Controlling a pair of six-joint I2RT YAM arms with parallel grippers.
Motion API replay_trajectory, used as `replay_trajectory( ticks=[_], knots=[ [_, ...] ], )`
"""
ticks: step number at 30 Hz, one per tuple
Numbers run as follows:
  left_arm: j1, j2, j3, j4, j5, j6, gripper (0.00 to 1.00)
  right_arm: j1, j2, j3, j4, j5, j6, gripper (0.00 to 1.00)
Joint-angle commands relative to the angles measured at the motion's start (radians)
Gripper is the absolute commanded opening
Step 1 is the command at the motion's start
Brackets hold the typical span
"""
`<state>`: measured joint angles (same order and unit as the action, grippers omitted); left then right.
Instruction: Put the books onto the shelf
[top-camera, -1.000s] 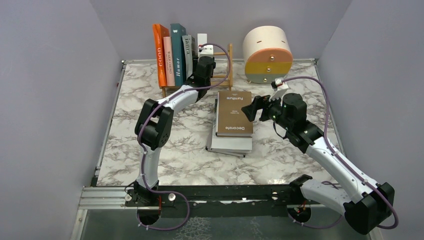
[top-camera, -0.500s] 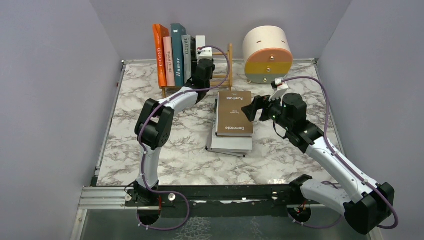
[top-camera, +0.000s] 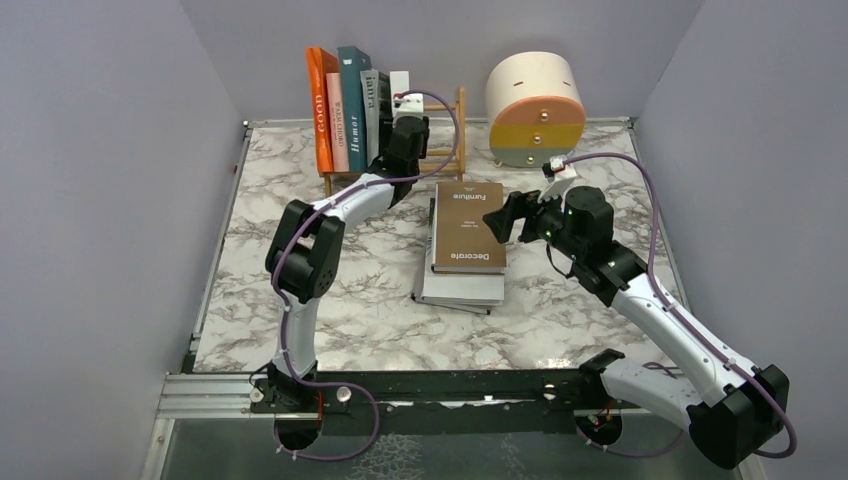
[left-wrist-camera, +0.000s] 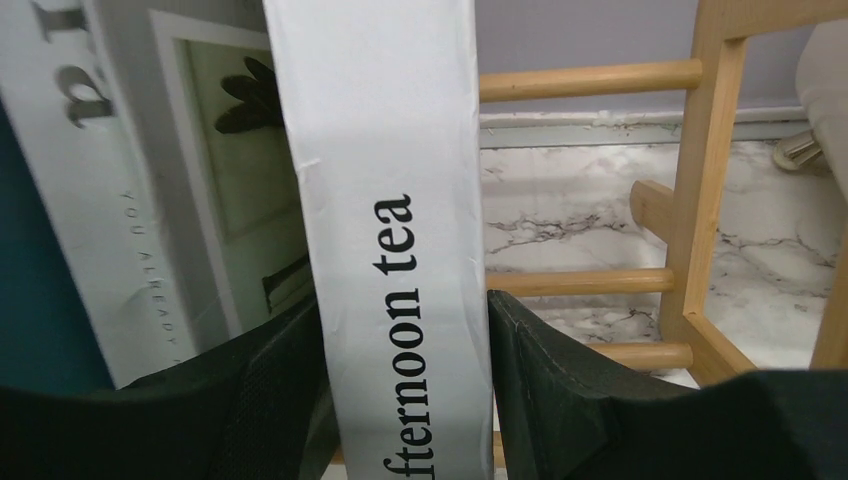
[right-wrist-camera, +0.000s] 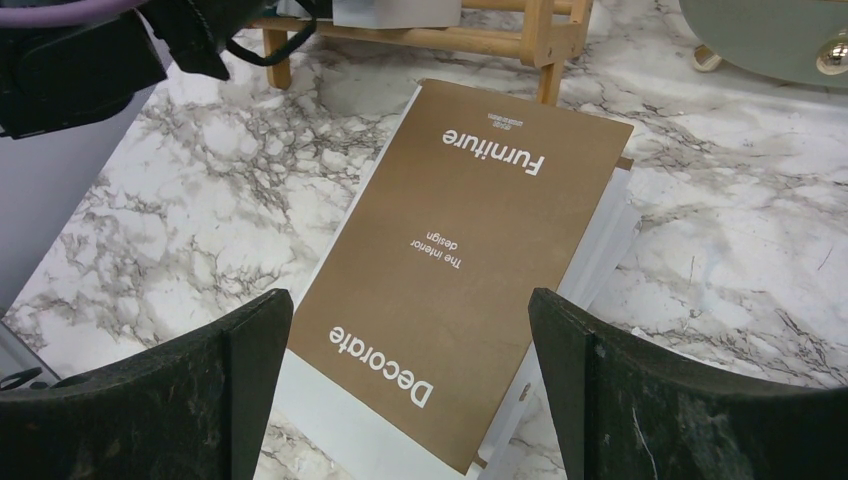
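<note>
Orange (top-camera: 320, 110), pink (top-camera: 338, 122), teal (top-camera: 355, 100) and grey (top-camera: 373, 100) books stand upright on the light-wood shelf (top-camera: 458, 130). A white "afternoon tea" book (left-wrist-camera: 390, 180) stands at their right end, also on the rack. My left gripper (top-camera: 398, 108) straddles its spine, open, with a thin gap at the right finger (left-wrist-camera: 560, 390). A brown "Decorate" book (top-camera: 468, 225) lies on a white book (top-camera: 460, 288) mid-table. My right gripper (top-camera: 503, 222) hovers at the brown book's (right-wrist-camera: 470, 240) right edge, open and empty.
A round cream, yellow and orange drawer unit (top-camera: 535, 108) stands at the back right, close to the shelf's right rung end (left-wrist-camera: 715, 170). Grey walls enclose the marble table (top-camera: 341, 312) on three sides.
My left gripper's jaws have spread slightly off the white book, which stays standing on the rack. The right arm and the flat stack have not moved.
</note>
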<state>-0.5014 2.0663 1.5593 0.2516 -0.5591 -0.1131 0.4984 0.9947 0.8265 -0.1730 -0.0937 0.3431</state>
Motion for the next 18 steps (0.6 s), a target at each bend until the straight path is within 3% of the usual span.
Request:
replay_trajectory(
  ticks=[1,11,18],
  knots=[
    [-0.005,-0.117,0.010,-0.010,-0.027,-0.005,0.51,0.006,-0.006,0.018,-0.018,0.002,-0.007,0.87],
    [-0.037,-0.325,0.027,-0.121,0.043,-0.024,0.51,0.006,0.062,0.033,-0.046,0.035,0.028,0.87],
    [-0.059,-0.500,-0.101,-0.178,0.126,-0.117,0.51,0.006,0.104,0.046,-0.069,0.058,0.045,0.87]
  ],
)
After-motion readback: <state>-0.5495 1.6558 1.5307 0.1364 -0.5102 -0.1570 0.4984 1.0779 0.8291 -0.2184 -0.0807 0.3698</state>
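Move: The white book stands upright between the left hand's parted fingers, its middle about 6 cm ahead and 4 cm up; the grey book is some 4 cm to its left, and the shelf's right end about 10 cm right and 5 cm ahead of the hand. From the right hand, the brown book lies roughly 6 cm ahead, 5 cm left and 16 cm below, with the lower white book 3 cm under it. Fingers still open, left hand rises about 18 cm, backing off the white book; right sinks 4 towards the brown. ##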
